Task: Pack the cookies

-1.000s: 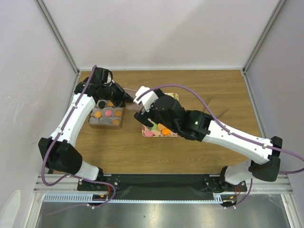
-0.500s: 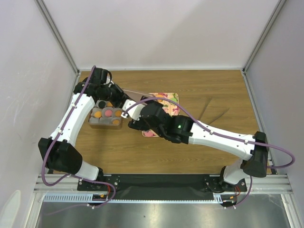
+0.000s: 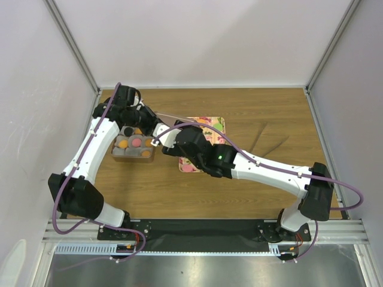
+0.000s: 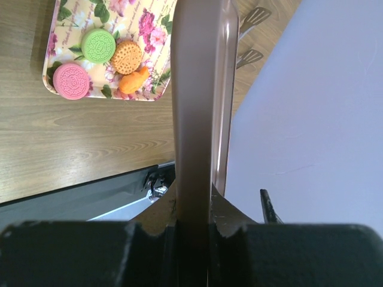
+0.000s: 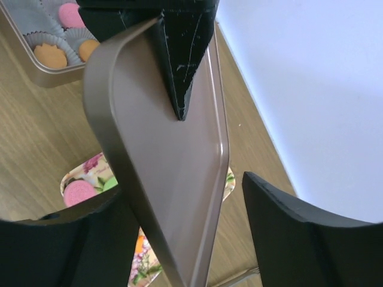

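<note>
My left gripper [image 4: 194,221] is shut on the metal lid [image 4: 200,89], holding it on edge above the table. My right gripper [image 5: 185,197] is open, one finger on each side of that lid [image 5: 167,149], with a gap at the right finger. Cookies lie on the floral tray [image 4: 149,36]: a pink one [image 4: 70,81], a green one [image 4: 98,45] and an orange one [image 4: 127,56]. More cookies [image 5: 51,55] sit in paper cups in the metal box [image 3: 133,156]. From above, my left gripper [image 3: 148,119] and right gripper [image 3: 164,139] meet beside the box.
The floral tray [image 3: 216,125] lies right of the box, partly under my right arm. The enclosure's white walls close in the left, back and right. Two slotted utensils lie on the wooden tabletop [image 3: 269,119] to the right.
My right arm has lowered a little and turned at the lid, and its jaws have narrowed somewhat around it. My left arm has held still with the lid.
</note>
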`<state>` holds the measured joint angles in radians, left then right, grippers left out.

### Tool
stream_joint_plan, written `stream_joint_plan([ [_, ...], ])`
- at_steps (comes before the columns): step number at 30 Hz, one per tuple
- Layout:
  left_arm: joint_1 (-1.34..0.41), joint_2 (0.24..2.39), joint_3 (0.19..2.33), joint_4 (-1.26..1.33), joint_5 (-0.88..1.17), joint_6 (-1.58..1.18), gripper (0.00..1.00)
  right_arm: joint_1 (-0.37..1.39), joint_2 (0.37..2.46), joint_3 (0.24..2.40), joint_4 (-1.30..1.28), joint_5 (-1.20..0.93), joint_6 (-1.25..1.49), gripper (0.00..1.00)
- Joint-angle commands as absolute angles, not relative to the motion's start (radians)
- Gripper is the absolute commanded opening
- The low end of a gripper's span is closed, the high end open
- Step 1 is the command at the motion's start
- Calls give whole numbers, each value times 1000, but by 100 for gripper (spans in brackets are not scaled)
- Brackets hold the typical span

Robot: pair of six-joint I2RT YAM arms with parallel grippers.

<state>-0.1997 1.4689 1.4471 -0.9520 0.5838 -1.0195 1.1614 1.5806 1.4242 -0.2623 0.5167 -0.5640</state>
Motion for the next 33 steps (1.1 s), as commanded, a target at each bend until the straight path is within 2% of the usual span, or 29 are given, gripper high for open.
stream_joint_plan([
  [1,-192,1456,1494,-1015,657,-1095,0,1157,1588,1433,-190,538,-600,68],
  [3,-192,1457,1494,-1014,667,-1091,0,1158,1589,1436,-189,538,-606,65],
  [6,-192,1457,1499,-1015,673,-1089,0,1161,1592,1434,-184,543,-607,54],
  [9,-192,1454,1502,-1009,678,-1089,0,1166,1592,1430,-179,548,-610,38],
  [15,-192,1454,1500,-1003,695,-1083,1,1175,1594,1425,-164,568,-618,17],
  [21,-190,1459,1506,-986,712,-1060,8,1181,1591,1424,-147,589,-627,5],
  [23,-190,1457,1508,-974,706,-1055,18,1183,1589,1427,-150,592,-626,2],
  [24,-190,1456,1509,-966,700,-1054,30,1183,1588,1430,-153,592,-624,0],
  [27,-187,1450,1511,-916,684,-1049,45,1184,1585,1436,-170,598,-618,0],
  [28,-186,1451,1511,-901,681,-1046,54,1186,1582,1437,-176,600,-615,0],
  [33,-158,1459,1540,-865,658,-1006,74,1184,1566,1434,-193,611,-607,0],
])
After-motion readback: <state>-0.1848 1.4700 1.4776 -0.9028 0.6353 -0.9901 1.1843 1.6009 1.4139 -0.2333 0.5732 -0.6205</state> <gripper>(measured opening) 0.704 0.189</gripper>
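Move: The brown lid is held on edge by the left hand; its middle lies some 7 cm to that hand's right, about 1 cm back and 5 cm lower. From the right hand, whose open fingers already straddle the lid's near part, its middle is roughly 4 cm ahead, 3 cm right and 4 cm lower. About 22 cm below the right hand, the cookie box lies about 17 cm left and 2 cm back, the floral tray 12 cm right and 3 cm back. With the left hand holding the lid nearly still, the right hand eases about 1 cm left and slightly back while its fingers close and pinch the lid between them, then keeps that grip as it drifts back right and forward to about where it began. Only once the right has hold does the left hand open its fingers wide, letting go of the lid and rising some 2 cm, with a slight forward drift at the end and its fingertips tilting up about 5 degrees. ##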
